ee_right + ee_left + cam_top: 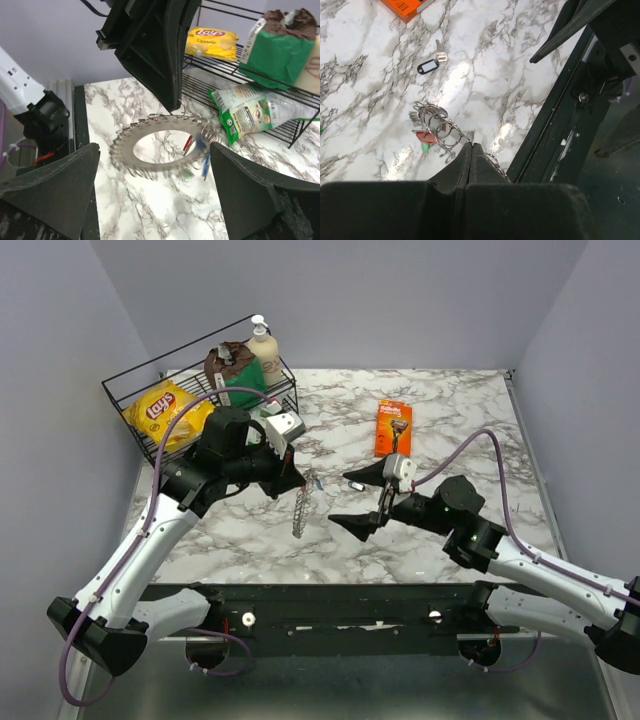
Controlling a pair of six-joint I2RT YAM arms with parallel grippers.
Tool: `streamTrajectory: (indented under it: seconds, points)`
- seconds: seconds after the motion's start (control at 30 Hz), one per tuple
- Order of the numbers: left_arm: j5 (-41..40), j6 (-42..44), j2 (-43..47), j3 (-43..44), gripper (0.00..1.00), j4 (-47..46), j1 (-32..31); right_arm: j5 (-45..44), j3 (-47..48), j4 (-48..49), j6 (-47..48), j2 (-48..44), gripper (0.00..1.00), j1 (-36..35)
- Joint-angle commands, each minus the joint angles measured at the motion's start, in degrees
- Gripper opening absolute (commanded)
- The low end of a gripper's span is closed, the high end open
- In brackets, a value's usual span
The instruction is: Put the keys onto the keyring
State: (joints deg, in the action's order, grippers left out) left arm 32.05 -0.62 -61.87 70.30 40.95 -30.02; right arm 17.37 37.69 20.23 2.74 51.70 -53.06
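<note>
The keyring, a silver ring fringed with many small metal pieces, hangs above the marble table from my left gripper, which is shut on its thin wire. In the top view the keyring dangles below the left gripper. A red key, a blue key and a green key hang at the ring's right side. The left wrist view shows the red key and green key among small split rings. My right gripper stands wide open just in front of the ring, nothing between its fingers.
A key with a black tag lies on the table. An orange razor pack lies further back. At the back left, a black wire basket holds a Lay's bag, a green bag and a bottle.
</note>
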Motion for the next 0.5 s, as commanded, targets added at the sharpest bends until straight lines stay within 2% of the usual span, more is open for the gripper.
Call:
streamTrajectory:
  seconds: [0.0, 0.1, 0.3, 0.33, 0.47]
  points:
    - [-3.05, 6.24, -0.8, 4.4, 0.0, 7.83, -2.31, 13.7, 4.23, -6.52, 2.97, 3.39, 0.96, 3.3]
    - [-3.31, 7.04, -1.76, 5.81, 0.0, 8.97, -4.6, 23.02, 5.46, -6.43, 2.45, 6.38, 0.92, 6.47]
    - [-3.23, 9.5, -4.05, 7.39, 0.0, 10.73, -8.12, 32.36, 9.15, -5.73, 1.57, 12.01, 0.76, 8.41]
    - [-3.31, 9.59, -4.23, 7.57, 0.0, 10.56, -8.99, 33.25, 9.59, -5.73, 1.22, 13.06, 0.7, 8.41]
    - [-3.66, 9.85, -4.49, 7.83, 0.0, 9.94, -9.7, 34.14, 10.56, -5.64, 1.04, 14.13, 0.64, 8.41]
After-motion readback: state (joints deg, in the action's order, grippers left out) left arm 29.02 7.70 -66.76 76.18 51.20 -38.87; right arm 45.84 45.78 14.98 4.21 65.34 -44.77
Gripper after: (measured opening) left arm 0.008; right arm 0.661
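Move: The keyring already hangs from the left fingers, its middle roughly 4 cm below and 3 cm back from them. From the open right gripper that middle lies about 7 cm left and 4 cm lower, level fore and aft. The blue key on the keyring sits some 4 cm ahead, 4 cm left and 4 cm below the right hand; the loose black-tagged key lies on the table, about 15 cm ahead, 4 cm right and 25 cm down. Bring the open right gripper down about 3.5 cm and left some 2.5 cm to the hanging keyring, swinging it around 20 degrees counter-clockwise while its fingers close by about a third. Keep the left fingers pinched on the keyring and draw it back about 3 cm, with a little right and down, turning roughly 10 degrees clockwise. ##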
